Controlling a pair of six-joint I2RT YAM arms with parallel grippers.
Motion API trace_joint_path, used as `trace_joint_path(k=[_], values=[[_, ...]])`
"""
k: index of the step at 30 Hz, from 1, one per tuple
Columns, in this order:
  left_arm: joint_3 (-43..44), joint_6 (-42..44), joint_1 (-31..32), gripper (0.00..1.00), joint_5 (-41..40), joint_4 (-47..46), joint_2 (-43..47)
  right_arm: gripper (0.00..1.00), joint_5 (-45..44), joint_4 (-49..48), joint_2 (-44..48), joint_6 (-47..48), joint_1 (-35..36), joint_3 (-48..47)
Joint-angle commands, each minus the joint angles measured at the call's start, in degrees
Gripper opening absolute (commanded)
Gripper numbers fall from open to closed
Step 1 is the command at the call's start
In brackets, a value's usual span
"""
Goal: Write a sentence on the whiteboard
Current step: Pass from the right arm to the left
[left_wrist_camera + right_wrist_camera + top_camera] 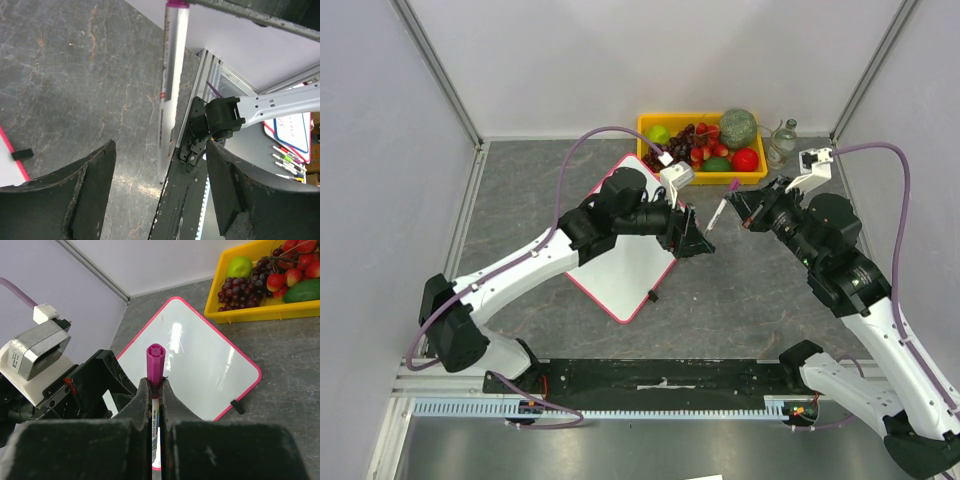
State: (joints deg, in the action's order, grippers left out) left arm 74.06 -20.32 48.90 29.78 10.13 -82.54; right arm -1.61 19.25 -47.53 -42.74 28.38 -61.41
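Observation:
The whiteboard [620, 272] lies tilted like a diamond on the grey table, pink-rimmed, with a black clip [653, 296] on its near-right edge. No sentence shows on the parts of the whiteboard [200, 365] that I see. My right gripper [156, 390] is shut on a white marker with a magenta cap [155, 360], held in the air right of the board. The marker [720, 212] points down-left. My left gripper [160, 190] is open, and the marker's barrel [169, 90] stands between its fingers [85, 195] with a gap on each side.
A yellow tray [692, 120] of fruit stands behind the board at the back. Right of it is a glass bottle [783, 135]. A black rail [660, 375] runs along the near edge. Pale walls close in the table's left, back and right.

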Motion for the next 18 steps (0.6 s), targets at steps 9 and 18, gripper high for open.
trace_joint_path(k=[9, 18], values=[[3.2, -2.27, 1.1, 0.02, 1.34, -4.51, -1.57, 0.1, -1.65, -1.93, 0.42, -1.56, -0.26, -1.35], [3.02, -0.69, -0.3, 0.02, -6.74, 2.25, 2.29, 0.98, 3.97, -0.96, -1.86, 4.41, -1.13, -4.6]])
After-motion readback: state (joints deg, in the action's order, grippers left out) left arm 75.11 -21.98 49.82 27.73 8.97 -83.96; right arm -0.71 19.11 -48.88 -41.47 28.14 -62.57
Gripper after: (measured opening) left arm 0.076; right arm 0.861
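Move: The marker hangs slanted, cap up, still pinched by the right fingers just under the cap, its lower end reaching in front of the open left fingers. Its middle is about 5 cm above the left hand, 3 cm to its right and 2 cm ahead; from the right hand it is about 3 cm below, 2 cm left and 2 cm back. The whiteboard lies roughly 28 cm below the left hand, 16 cm ahead and 16 cm left; its nearer-in-height black clip, the farther-out one, is 12 cm straight ahead, just as low. Easing right by about 1.5 cm, the left hand brings its fingers around the marker's lower barrel near the writing end and shuts them on it, while the right hand holds still. Once the left grip has closed, the right fingers open wide and let go below the cap, the right hand staying almost in place; the left hand keeps its pinch and drifts back left about half a centimetre. ##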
